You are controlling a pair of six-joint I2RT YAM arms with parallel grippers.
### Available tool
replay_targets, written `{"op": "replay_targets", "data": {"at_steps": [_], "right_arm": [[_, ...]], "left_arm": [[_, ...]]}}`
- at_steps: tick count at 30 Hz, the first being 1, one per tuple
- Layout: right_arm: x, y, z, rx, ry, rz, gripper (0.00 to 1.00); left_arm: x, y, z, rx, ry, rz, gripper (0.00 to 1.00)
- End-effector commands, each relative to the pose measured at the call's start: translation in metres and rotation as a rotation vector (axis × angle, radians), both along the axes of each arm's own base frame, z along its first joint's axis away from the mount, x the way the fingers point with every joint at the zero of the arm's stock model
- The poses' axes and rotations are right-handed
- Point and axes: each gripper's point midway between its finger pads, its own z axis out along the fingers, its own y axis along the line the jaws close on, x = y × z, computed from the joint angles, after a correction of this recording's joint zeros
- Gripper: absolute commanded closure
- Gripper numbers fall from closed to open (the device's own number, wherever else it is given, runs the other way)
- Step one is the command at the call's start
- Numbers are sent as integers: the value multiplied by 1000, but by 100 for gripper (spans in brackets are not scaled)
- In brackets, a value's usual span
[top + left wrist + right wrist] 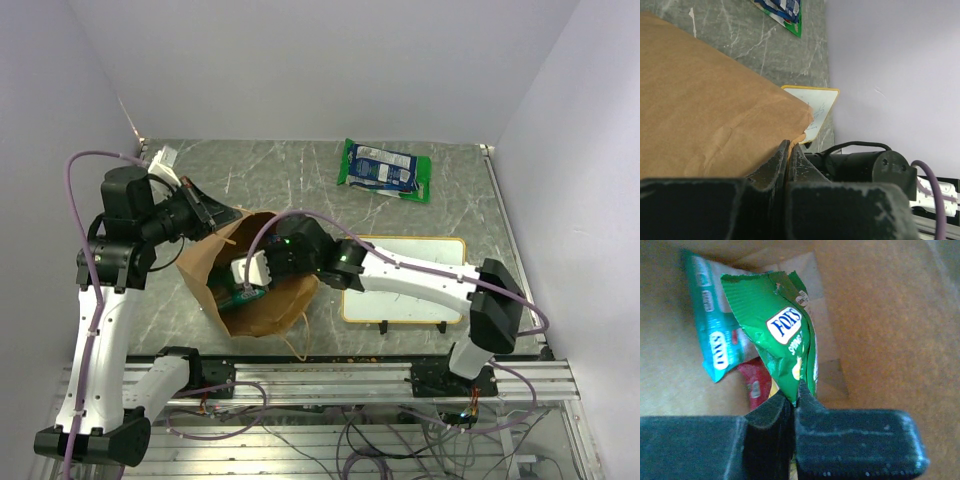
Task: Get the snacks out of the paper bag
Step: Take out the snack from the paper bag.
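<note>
The brown paper bag (262, 300) stands upright, mouth facing up. My left gripper (218, 217) is shut on the bag's upper rim; the left wrist view shows the paper edge (796, 139) pinched between the two fingers. My right gripper (252, 275) reaches inside the bag. It is shut on the lower corner of a small green snack packet (775, 325). Behind that packet a teal pouch (710, 345) and a red packet (755, 382) lie on the bag's inner wall (885, 315). A larger green snack bag with a blue-white label (385, 170) lies on the table at the back.
An orange-framed whiteboard (405, 285) lies flat on the table right of the bag, under the right forearm. It also shows past the bag's corner as the whiteboard (817, 105) in the left wrist view. Walls close the table on three sides.
</note>
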Motion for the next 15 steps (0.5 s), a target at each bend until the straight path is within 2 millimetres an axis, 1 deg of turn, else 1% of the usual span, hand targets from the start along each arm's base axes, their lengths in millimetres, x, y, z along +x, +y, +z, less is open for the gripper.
{"op": "replay_targets", "data": {"at_steps": [1, 2, 4, 7, 9, 12, 15], "right_arm": [[-28, -15, 18, 27, 95, 62, 100], [-34, -19, 17, 11, 121, 72, 100], [-41, -25, 21, 2, 147, 83, 100], [-48, -36, 38, 24, 171, 74, 100], [-57, -42, 54, 42, 203, 87, 100], [-69, -50, 83, 75, 259, 106, 100], [-75, -58, 121, 157, 272, 100, 100]], "left_arm": [[-4, 3, 13, 19, -56, 18, 93], [-4, 4, 14, 21, -58, 21, 93], [-2, 4, 15, 20, -61, 28, 93], [1, 8, 14, 27, -52, 55, 93], [2, 9, 16, 31, -44, 67, 93], [3, 12, 17, 36, -33, 86, 93], [3, 14, 13, 47, -18, 95, 93]]}}
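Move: The green Fox's packet is already in the right hand's shut fingers, inside the bag. The snack pile it is being emptied onto lies about 35 cm farther out, 30 cm to the right and 18 cm below that hand. The whiteboard stands some 33 cm to its right and 3 cm farther out; the snacks left in the bag lie roughly 15 cm under it, 5 cm left and 3 cm out. From the left hand the pile is about 35 cm ahead, 37 cm right and 33 cm down. The green packet, still pinched, is drawn by the right hand about 6 cm back and 5 cm to the right, away from the bag's inner left side. It goes almost level at first, then climbs some 5 cm, mostly towards the end, the wrist rolling about 15 degrees. The left fingers keep their pinch on the bag's rim, holding the mouth open. ##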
